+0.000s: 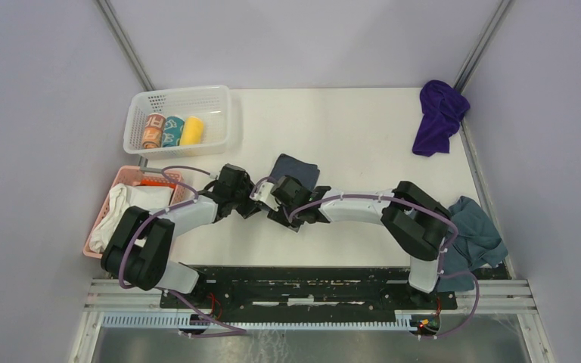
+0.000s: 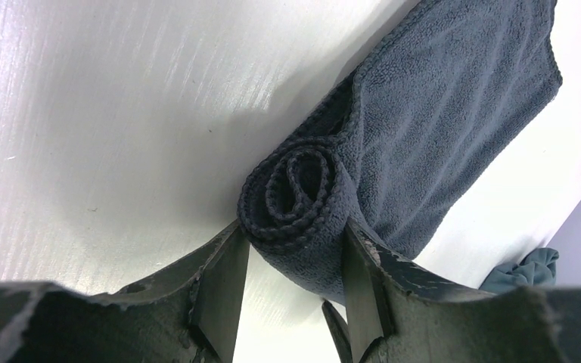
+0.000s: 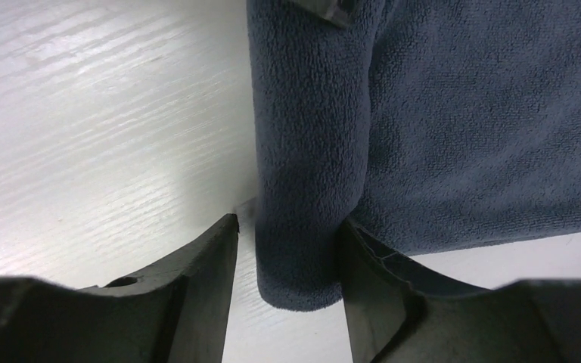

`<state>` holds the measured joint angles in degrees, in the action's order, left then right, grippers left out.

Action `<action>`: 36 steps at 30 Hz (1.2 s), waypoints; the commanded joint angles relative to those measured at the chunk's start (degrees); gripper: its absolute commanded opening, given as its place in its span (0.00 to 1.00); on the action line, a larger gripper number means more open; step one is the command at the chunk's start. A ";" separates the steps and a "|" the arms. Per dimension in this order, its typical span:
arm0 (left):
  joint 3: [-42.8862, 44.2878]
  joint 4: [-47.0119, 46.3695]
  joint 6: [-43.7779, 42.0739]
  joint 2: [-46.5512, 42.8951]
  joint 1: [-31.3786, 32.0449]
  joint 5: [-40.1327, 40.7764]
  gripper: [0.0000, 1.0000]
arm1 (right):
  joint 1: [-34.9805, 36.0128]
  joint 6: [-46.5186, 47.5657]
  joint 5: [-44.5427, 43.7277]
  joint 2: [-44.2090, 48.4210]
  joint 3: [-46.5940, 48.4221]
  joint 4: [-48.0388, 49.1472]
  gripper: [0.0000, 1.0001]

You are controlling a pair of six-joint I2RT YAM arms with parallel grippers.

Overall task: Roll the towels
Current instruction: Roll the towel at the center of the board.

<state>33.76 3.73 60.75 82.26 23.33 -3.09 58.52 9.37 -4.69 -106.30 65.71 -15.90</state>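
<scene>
The dark slate-grey towel [image 1: 296, 168] lies mid-table, partly rolled; its flat part [image 2: 454, 98] stretches away from a tight spiral roll [image 2: 299, 189]. My left gripper [image 2: 293, 227] straddles that roll's end, with both fingertips pressing the cloth. My right gripper [image 3: 287, 221] straddles the other end of the roll [image 3: 302, 189]: its right finger touches the cloth and a thin gap shows at the left finger. In the top view both grippers, left [image 1: 256, 203] and right [image 1: 278, 195], meet over the roll and hide it. The purple towel [image 1: 439, 115] lies crumpled at the far right corner.
A white basket [image 1: 181, 91] at the back left holds three rolled towels. A pink basket [image 1: 125, 172] with a white cloth [image 1: 121, 212] sits at the left edge. A teal-grey cloth [image 1: 475, 234] is heaped beside the right arm's base.
</scene>
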 commanded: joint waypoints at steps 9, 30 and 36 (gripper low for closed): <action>0.21 6.72 -4.78 -0.49 -2.09 4.12 0.62 | -0.52 -0.10 7.46 -4.12 4.61 -6.95 0.32; -5.88 12.68 -2.72 -23.59 -2.57 1.24 0.84 | -17.35 -14.66 63.38 -21.31 18.99 -17.10 0.24; -4.50 6.52 -2.47 -18.65 -2.51 -2.61 0.83 | -19.41 -16.13 65.45 -25.72 21.38 -18.49 0.24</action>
<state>28.10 16.34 58.52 61.65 20.97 -2.94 39.66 -5.28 58.30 -129.01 85.62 -32.40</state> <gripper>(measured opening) 0.839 0.305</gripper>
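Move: The roll of dark towel is already between both hands' fingers: its middle lies about 4 cm to the right hand's left and 1 cm ahead, and some 4 cm to the left hand's right and 2 cm back. The still-flat part of the towel spreads ahead of the roll, its middle about 8 cm ahead and 3 cm right of the right hand. The pink basket is roughly 30 cm to the left hand's left, level with it. The right hand eases about 1 cm forward and shuts its fingers on the roll near its right-hand end, then, keeping that pinch close to the board, draws back about 3 cm and left some 2 cm while the wrist tips over about 65 degrees, fingertips swinging in towards the robot's base to turn the roll towards the flat part. Meanwhile the left hand opens wide and comes free of the roll's left-hand end, going back and left about 4 cm each way and rising some 5 cm before sinking a little and drifting slightly right again. ##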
